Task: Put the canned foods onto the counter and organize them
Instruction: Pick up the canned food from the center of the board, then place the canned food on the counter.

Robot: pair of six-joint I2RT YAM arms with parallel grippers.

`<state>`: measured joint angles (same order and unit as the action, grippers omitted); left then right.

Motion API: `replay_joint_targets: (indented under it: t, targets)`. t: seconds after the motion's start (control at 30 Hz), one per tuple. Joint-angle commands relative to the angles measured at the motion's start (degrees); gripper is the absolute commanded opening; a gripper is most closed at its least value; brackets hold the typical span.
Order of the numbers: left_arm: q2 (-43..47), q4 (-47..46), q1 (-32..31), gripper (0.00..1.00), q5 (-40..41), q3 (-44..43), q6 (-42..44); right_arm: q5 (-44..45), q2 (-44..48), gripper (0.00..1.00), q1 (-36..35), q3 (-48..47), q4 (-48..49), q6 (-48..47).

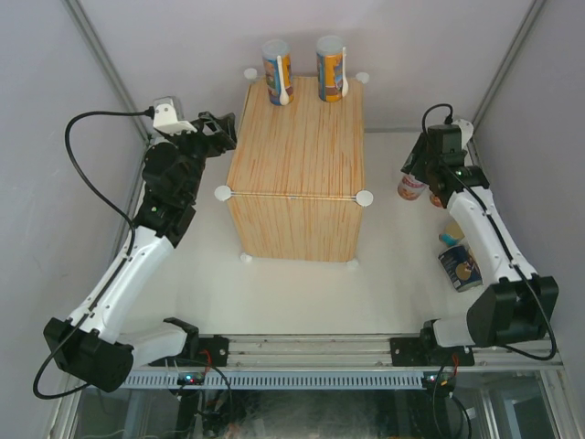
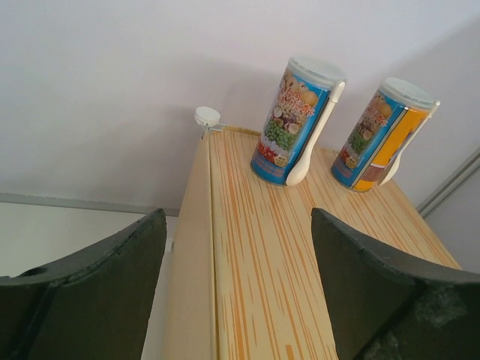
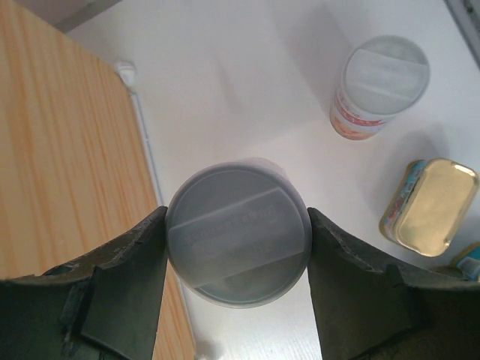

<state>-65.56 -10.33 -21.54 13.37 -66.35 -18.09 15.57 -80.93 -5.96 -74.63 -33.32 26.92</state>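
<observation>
The counter (image 1: 297, 174) is a light wood-grain box in the middle of the table. Two tall blue-orange cans (image 1: 277, 71) (image 1: 330, 69), each with a white spoon, stand upright at its far edge. They also show in the left wrist view (image 2: 296, 124) (image 2: 382, 135). My left gripper (image 1: 219, 128) (image 2: 238, 217) hangs open over the counter's left edge (image 2: 202, 247), with nothing between its fingers. My right gripper (image 1: 416, 174) (image 3: 238, 225) is shut on a short can with a grey lid (image 3: 238, 232) (image 1: 411, 187), right of the counter. This can is held clear of the table.
A second short white-red can (image 3: 379, 88) stands beyond the held one. A flat gold-topped tin (image 3: 431, 206) and a blue-sided tin (image 3: 469, 259) lie to the right, near my right arm (image 1: 460, 267). The right arm partly hides another can (image 1: 437, 197). Grey walls enclose the table.
</observation>
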Motion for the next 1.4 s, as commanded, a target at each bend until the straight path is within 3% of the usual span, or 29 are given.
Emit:
replay_joint_targets:
  t: [0.0, 0.5, 1.37]
  targets:
    - [1.2, -2.9, -0.3, 0.81, 0.7, -1.1, -1.2, 4.4, 7.3, 0.0, -2.8, -6.8, 1.9, -2.5]
    - [-0.5, -1.7, -0.6, 0.81, -0.1, -3.0, -0.8, 15.5, 11.0, 0.0, -17.7, -24.8, 0.8, -9.8]
    - [-1.9, -2.3, -0.9, 0.8, -0.4, -4.5, -0.9, 18.1, 2.2, 0.0, -39.7, -36.5, 8.5, -19.5]
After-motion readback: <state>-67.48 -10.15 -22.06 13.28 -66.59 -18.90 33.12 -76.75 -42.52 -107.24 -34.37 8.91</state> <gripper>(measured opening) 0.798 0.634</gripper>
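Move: Right of the counter, the right hand already holds its can off the table. The middle of the counter's top lies about 29 cm to its left, 5 cm ahead and 12 cm higher. The two spoon cans stand up there, 13 and 12 cm ahead and some 22 and 34 cm left. Another can stands on the table 8 cm ahead, 11 cm right, 15 cm below. From the left hand, the counter's middle is about 15 cm right, 5 cm ahead, 9 cm down. Lifting the held can clear of the counter's height, the right hand climbs about 27 cm, steeply at first, while easing back. It swings some 16 cm left, its rise levelling off as it comes in over the counter's right edge; the wrist tips the fingers up to about level and turns counter-clockwise, and the fingers keep their grip. ##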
